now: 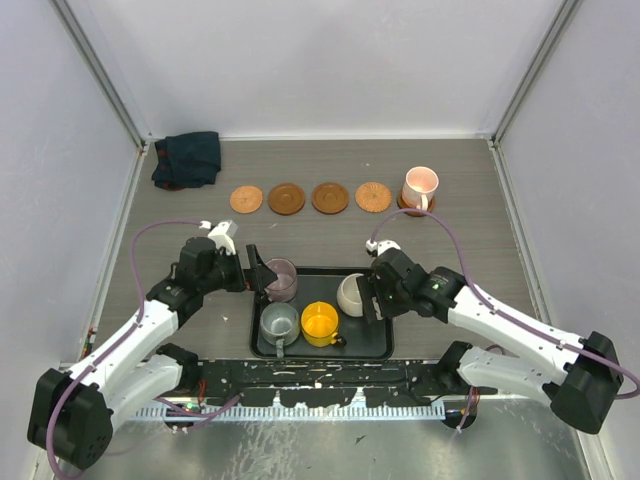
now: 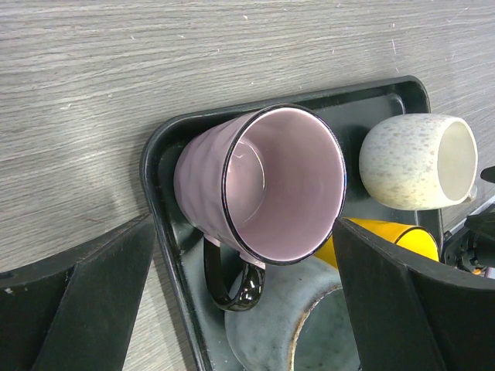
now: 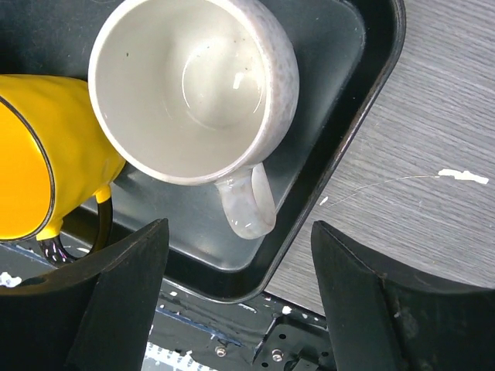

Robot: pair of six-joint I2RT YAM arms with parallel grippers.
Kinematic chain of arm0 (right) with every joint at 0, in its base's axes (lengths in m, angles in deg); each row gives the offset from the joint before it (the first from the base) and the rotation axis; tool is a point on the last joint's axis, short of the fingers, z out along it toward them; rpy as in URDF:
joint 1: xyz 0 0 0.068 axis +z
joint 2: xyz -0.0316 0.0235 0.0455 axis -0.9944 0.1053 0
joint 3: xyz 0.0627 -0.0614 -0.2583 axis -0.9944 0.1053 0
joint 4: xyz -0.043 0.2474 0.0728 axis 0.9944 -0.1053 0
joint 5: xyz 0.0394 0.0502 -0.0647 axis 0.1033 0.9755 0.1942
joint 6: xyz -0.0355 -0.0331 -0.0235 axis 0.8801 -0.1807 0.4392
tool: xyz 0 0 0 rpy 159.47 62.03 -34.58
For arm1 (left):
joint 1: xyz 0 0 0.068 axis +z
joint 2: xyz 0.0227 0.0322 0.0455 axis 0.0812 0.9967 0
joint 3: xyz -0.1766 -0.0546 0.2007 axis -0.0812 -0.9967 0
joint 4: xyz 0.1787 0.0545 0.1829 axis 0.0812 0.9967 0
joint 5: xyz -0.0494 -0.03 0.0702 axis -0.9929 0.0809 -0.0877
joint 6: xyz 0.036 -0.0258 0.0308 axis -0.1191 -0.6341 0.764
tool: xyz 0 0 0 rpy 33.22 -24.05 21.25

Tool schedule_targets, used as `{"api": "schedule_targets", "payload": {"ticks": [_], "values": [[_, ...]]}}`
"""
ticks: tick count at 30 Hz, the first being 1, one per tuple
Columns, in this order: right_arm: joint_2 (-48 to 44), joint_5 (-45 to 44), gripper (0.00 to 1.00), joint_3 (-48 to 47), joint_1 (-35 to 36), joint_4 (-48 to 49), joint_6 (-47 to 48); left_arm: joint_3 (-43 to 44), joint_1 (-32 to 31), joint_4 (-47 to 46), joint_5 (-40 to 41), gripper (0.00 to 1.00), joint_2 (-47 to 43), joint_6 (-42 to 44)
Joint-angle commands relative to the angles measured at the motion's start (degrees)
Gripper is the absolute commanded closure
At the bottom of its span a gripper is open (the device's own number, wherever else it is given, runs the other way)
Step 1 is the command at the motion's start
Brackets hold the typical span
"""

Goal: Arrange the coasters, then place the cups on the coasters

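Observation:
Four brown coasters point(image 1: 309, 198) lie in a row at the back, and a fifth point(image 1: 405, 207) sits under the pale pink cup point(image 1: 420, 186). The black tray point(image 1: 386, 345) holds the purple cup point(image 1: 281, 280), grey-green cup point(image 1: 279, 322), yellow cup point(image 1: 320, 323) and cream-white cup point(image 1: 352, 294). My left gripper point(image 1: 258, 275) is open, its fingers either side of the purple cup point(image 2: 263, 185) without touching it. My right gripper point(image 1: 368, 295) is open just in front of the cream-white cup point(image 3: 193, 85), which is tipped with its mouth toward it and its handle point(image 3: 247, 205) between the fingers.
A dark folded cloth point(image 1: 187, 158) lies in the back left corner. White walls close the table on three sides. The tray's raised rim point(image 3: 332, 154) runs under the right gripper. The yellow cup point(image 3: 39, 154) nearly touches the cream-white one.

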Motion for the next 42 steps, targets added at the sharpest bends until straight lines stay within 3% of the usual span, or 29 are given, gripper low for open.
{"api": "schedule_targets", "payload": {"ticks": [1, 13, 27, 42], "values": [[1.8, 1.6, 0.22, -0.8, 0.3, 1.8, 0.0, 0.3, -0.2, -2.5, -0.4, 0.02, -1.4, -0.1], [8.1, 1.3, 0.35, -2.0, 0.3, 5.5, 0.8, 0.5, -0.2, -2.1, -0.2, 0.02, -0.8, 0.4], [8.6, 5.0, 0.47, -0.7, 1.0, 8.0, -1.7, 0.4, -0.2, -2.6, -0.2, 0.02, -0.1, 0.3], [10.2, 1.0, 0.45, -0.6, 1.4, 4.8, -4.8, 0.3, -0.2, -3.2, 0.0, 0.02, 1.0, 0.6]]}}
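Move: The white cup's middle is about 4 cm ahead of my right hand, 5 cm to its left and 4 cm below; its handle points back and right towards my open fingers. The yellow cup sits some 3 cm back and 11 cm to my right hand's left. The grey cup is about 3 cm back and 20 cm left, both roughly 5 cm below. From my left hand the white cup is about 19 cm right, 4 cm back and 6 cm lower. I sink my right hand about 3 cm towards the white cup's handle, most of it early, then slide left some 2.5 cm and ease back right by nearly 1 cm while dipping slightly again. My wrist tips down about 5 degrees, and I narrow the fingers by roughly a third, stopping still open with the tips on either side of the handle. ##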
